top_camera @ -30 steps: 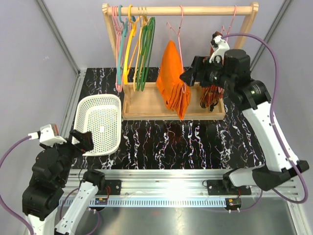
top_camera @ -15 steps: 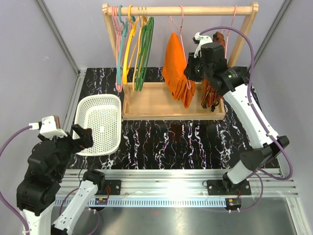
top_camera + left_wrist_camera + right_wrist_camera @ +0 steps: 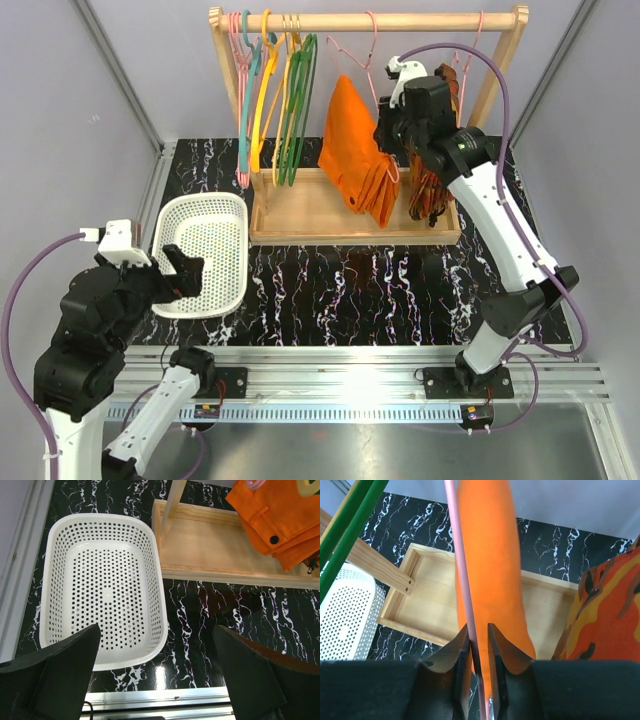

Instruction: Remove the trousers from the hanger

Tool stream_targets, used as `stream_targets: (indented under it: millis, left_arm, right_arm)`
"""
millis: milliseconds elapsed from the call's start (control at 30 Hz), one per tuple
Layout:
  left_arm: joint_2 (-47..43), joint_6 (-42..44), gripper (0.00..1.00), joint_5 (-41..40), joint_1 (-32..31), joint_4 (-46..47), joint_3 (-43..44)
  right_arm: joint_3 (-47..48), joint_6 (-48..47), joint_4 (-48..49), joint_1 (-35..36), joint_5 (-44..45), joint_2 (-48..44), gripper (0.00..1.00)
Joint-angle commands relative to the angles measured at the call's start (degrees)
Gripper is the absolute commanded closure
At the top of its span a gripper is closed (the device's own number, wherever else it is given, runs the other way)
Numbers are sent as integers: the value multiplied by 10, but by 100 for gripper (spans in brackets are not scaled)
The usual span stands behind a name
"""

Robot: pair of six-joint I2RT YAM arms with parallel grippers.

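The bright orange trousers (image 3: 355, 150) hang folded over the thin pink hanger (image 3: 352, 52) on the wooden rail. My right gripper (image 3: 392, 120) is at their right side, high above the tray. In the right wrist view its jaws (image 3: 479, 627) are pinched narrow on the pink hanger wire (image 3: 455, 540), with the edge of the trousers (image 3: 490, 555) between them too. My left gripper (image 3: 185, 275) hovers open over the near edge of the white basket, nothing between its fingers (image 3: 156, 628). The trousers' lower folds (image 3: 280, 515) show in the left wrist view.
The white basket (image 3: 165, 240) lies at the left on the black marbled table. The wooden rack's tray (image 3: 300, 215) stands to the right of it. Pink, teal, yellow and green hangers (image 3: 280, 100) hang at the rail's left. A patterned orange-brown garment (image 3: 435, 190) hangs right beside the right arm.
The right arm came down a little and moved left to the hanger, and its jaws closed from wide to narrow on the wire. The trousers swung slightly. The left arm shifted a little right.
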Motion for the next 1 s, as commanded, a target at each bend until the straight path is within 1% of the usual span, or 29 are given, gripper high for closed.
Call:
stream_targets:
  millis: [0, 33, 133, 167, 200, 300, 333, 367, 567, 733, 967]
  left_arm:
    - [2, 18, 1, 39, -2, 24, 22]
    - [2, 19, 1, 42, -3, 23, 22]
    - [-3, 22, 1, 60, -2, 26, 23]
    - [-5, 24, 1, 72, -2, 28, 23]
    - [-8, 26, 1, 79, -3, 35, 25]
    - [-17, 36, 1, 156, -3, 57, 29]
    - [-19, 39, 1, 174, -3, 62, 35]
    - [-20, 40, 1, 209, -3, 68, 37]
    - [-15, 41, 1, 320, -2, 118, 61]
    - [-4, 34, 1, 356, -2, 163, 70]
    - [14, 29, 1, 355, 9, 212, 80]
  right_arm:
    - [38, -16, 15, 6, 8, 18, 76]
    - [48, -15, 13, 6, 6, 22, 76]
    - [58, -18, 10, 9, 3, 30, 84]
    - [61, -19, 6, 10, 4, 31, 98]
    - [63, -19, 5, 13, 6, 30, 100]
    - [74, -17, 0, 20, 19, 26, 100]
    - [88, -17, -2, 25, 33, 26, 100]
    - [98, -14, -15, 28, 40, 29, 100]
    - [189, 8, -55, 39, 96, 48, 100]
    - [279, 14, -92, 47, 110, 71, 100]
    - [307, 20, -77, 57, 119, 60, 100]
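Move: The near bar of the pink hanger carrying the orange trousers stands between the right fingertips, about 1 cm ahead and 1 cm left, at their height. The trousers' middle hangs about 3 cm ahead, 4 cm left and 8 cm below; the camouflage trousers hang some 9 cm right, 3 cm ahead and 5 cm below; the green hangers are about 15 cm left and 5 cm ahead. From the left hand, the bar lies roughly 27 cm ahead, 36 cm right and 4 cm above. Right fingers pinch the pink hanger and raise it about 5 cm; left hand rises 10 cm, swinging right. ##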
